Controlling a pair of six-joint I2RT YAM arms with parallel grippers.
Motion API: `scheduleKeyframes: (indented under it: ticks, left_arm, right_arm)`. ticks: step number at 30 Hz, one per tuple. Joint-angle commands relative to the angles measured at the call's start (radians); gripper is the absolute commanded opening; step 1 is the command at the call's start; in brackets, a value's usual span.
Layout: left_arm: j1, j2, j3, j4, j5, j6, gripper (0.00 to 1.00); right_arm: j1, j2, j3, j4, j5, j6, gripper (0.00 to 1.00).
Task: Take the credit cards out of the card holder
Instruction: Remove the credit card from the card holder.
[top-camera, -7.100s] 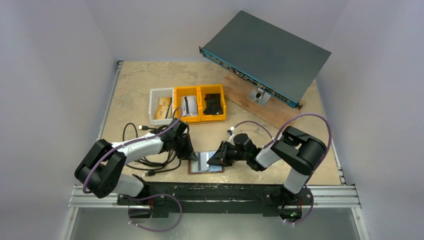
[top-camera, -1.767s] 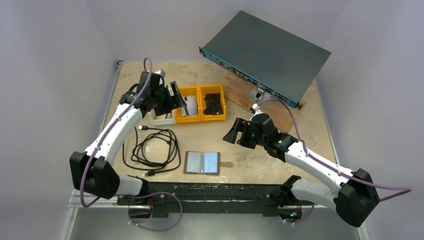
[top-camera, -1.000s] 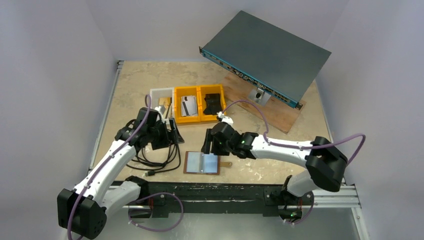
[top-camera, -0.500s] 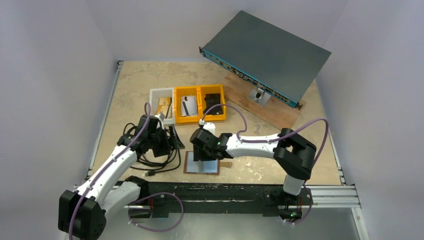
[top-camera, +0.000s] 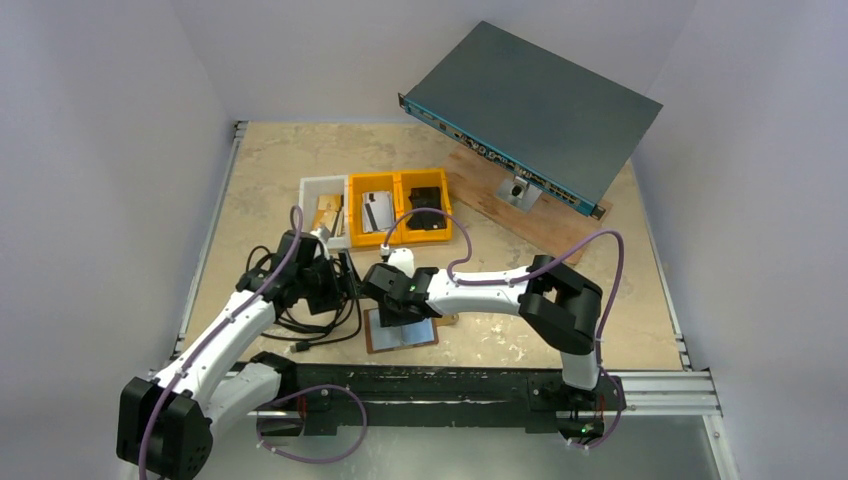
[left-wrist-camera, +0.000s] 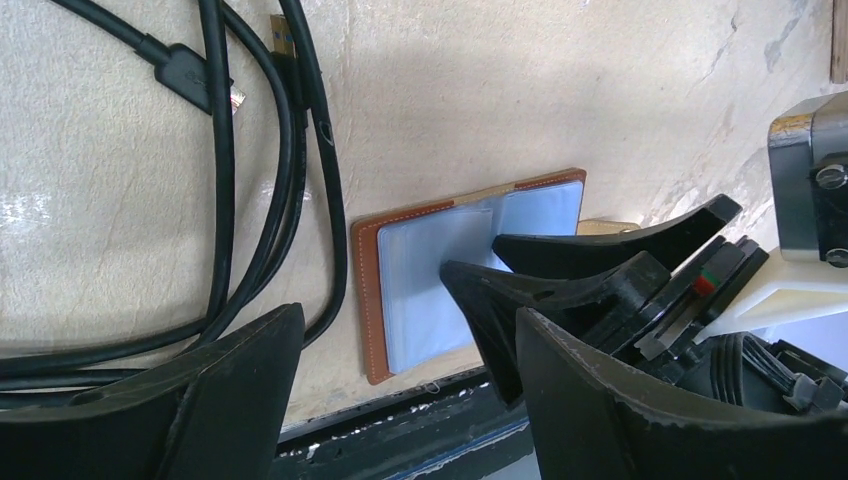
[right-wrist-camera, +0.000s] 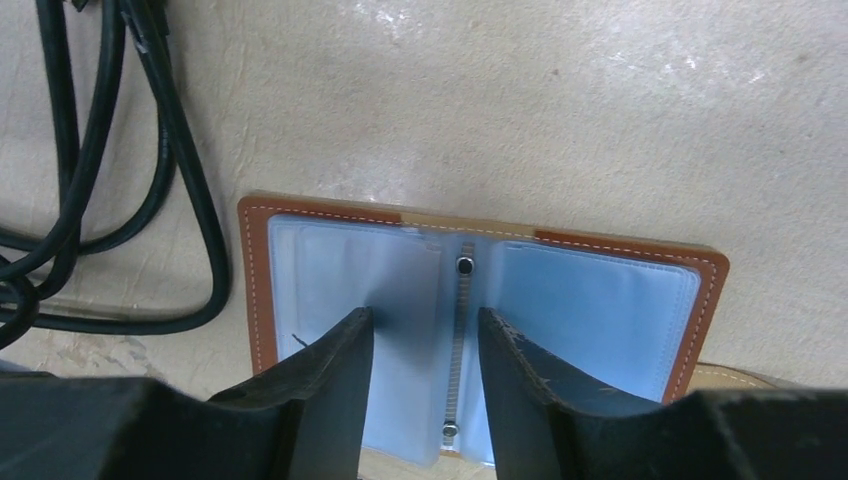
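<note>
The card holder (top-camera: 405, 335) lies open near the table's front edge, brown with shiny blue pockets (right-wrist-camera: 590, 310). No card shows in the pockets that face up. My right gripper (right-wrist-camera: 425, 320) points down onto its pages astride the riveted spine (right-wrist-camera: 462, 300), jaws a little apart, and its fingertips (left-wrist-camera: 470, 280) touch the plastic. To the holder's left, above the cable, my left gripper (left-wrist-camera: 407, 315) hangs open and empty. Tan credit cards (top-camera: 326, 213) lie in the white bin (top-camera: 309, 193), and white-grey ones (top-camera: 376, 211) in a yellow bin (top-camera: 356, 215).
A coiled black cable (top-camera: 300, 305) lies left of the holder, close to its edge (right-wrist-camera: 190, 200). A chunky black object (top-camera: 426, 206) fills the other yellow bin. A grey network switch (top-camera: 535, 100) leans on a wooden board (top-camera: 530, 225) at the back right.
My right gripper has swung left and down onto the open card holder, with its jaws narrowing. The holder has turned slightly. The left arm has moved up and away from the holder.
</note>
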Motion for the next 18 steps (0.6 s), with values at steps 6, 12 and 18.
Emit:
scheduleKeyframes:
  ticks: [6,12,18]
  left_arm:
    - [0.006,0.032,-0.023,0.061,0.043,-0.016,0.72]
    - [-0.028,0.075,-0.035,0.105,0.092,-0.026,0.53]
    - [-0.121,0.117,-0.045,0.157,0.083,-0.067,0.34]
  right_arm:
    - [0.002,0.011,-0.078,-0.019,-0.002,0.012,0.19]
    - [-0.018,-0.026,-0.169,0.089,-0.071,0.021,0.07]
    - [-0.051,-0.057,-0.244,0.189,-0.143,0.02,0.01]
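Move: The open card holder's middle lies about 1 cm back and 1 cm to the right of the right fingertips, roughly 1 cm below them. From the left gripper it is some 12 cm to the right, 3 cm back and 7 cm down. The black cable coil lies about 5 cm to the left of the left gripper and 2 cm back. The orange bins' middle is some 22 cm ahead of the right gripper, level sideways. Shut the right gripper from nearly half open until its tips meet on the clear sleeves beside the spine, pinching the plastic, while it slides about 1 cm right and barely sinks. Meanwhile bring the left gripper towards the holder's left page, first down, then right and a little back, about 3 cm in all, half closing its fingers, still clear of the sleeves. ##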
